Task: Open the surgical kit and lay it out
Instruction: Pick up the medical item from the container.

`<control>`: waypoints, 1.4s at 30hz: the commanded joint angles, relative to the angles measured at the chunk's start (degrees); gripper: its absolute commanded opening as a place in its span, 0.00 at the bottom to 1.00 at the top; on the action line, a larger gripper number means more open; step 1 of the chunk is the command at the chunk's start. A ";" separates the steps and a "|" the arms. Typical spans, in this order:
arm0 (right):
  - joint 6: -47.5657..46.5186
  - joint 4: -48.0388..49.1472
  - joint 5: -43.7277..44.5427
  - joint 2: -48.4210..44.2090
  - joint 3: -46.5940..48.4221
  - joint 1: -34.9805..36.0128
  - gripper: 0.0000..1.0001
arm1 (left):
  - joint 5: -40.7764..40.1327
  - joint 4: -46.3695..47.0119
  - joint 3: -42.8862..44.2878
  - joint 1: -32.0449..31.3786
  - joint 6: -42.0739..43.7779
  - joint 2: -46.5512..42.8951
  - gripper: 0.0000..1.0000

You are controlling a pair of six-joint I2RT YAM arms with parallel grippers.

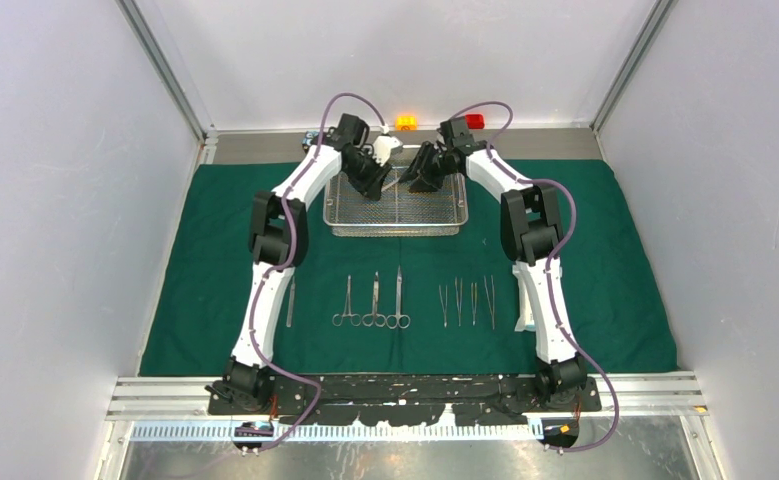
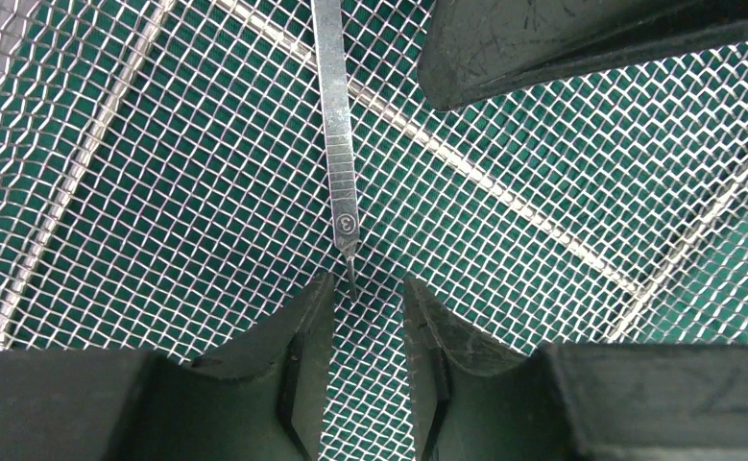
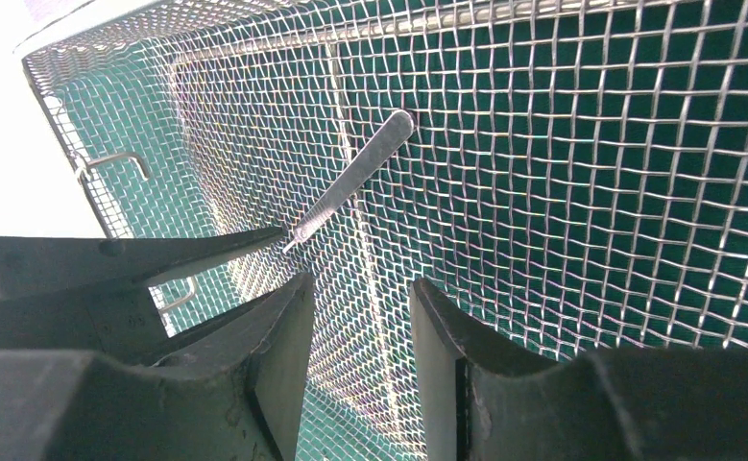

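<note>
The green cloth [image 1: 215,260] lies spread flat, with the wire-mesh tray [image 1: 397,228] at its back middle. Both grippers reach down into the tray. A slim flat steel handle [image 2: 336,125] lies on the mesh, its thin tip just ahead of my left gripper [image 2: 368,288], which is open and holds nothing. The same handle [image 3: 355,178] runs up and to the right of my right gripper [image 3: 360,288], open over bare mesh. Ring-handled scissors and forceps [image 1: 374,302] and tweezers [image 1: 466,303] lie in a row in front of the tray. A pale packet [image 1: 525,305] shows partly behind the right arm.
Another slim steel tool [image 1: 290,300] lies beside the left arm. An orange block [image 1: 406,122] and a red block [image 1: 475,121] sit on the ledge behind the cloth. The tray's mesh walls [image 3: 101,125] rise close around both grippers, whose fingers nearly meet.
</note>
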 commanded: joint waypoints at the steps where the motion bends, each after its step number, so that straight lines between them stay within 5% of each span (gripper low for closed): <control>1: -0.73 -0.55 0.41 -4.84 0.60 -0.10 0.47 | -3.53 1.18 -1.79 -0.65 3.24 -2.68 0.32; 31: -0.64 -0.55 0.67 -4.63 1.03 -0.46 0.47 | -6.77 -7.09 5.18 -1.83 5.26 3.20 0.02; 42: 1.47 0.14 0.33 -3.72 2.36 0.26 0.46 | -5.47 -2.37 4.53 -1.44 -4.03 1.13 0.00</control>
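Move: The left fingers, parted just above the tray floor, straddle the narrow tip of the scalpel handle; the handle's middle lies about 5 cm to the right, 2 cm ahead and a centimetre lower. The tray's centre rod runs some 4 cm to the right and level, and its left wall stands about 9 cm to the left, level. From the right hand the handle's middle lies roughly 4 cm left, 3 cm ahead and 2 cm lower. The left hand stays almost in place low in the tray, shifting less than half a centimetre forward and left while its wrist tilts the fingers some 5 degrees steeper, and its fingers close from about a third open to shut, pinching the thin tip of the scalpel handle. The right hand holds still beside the handle's far part, fingers staying half open and not gripping it. ##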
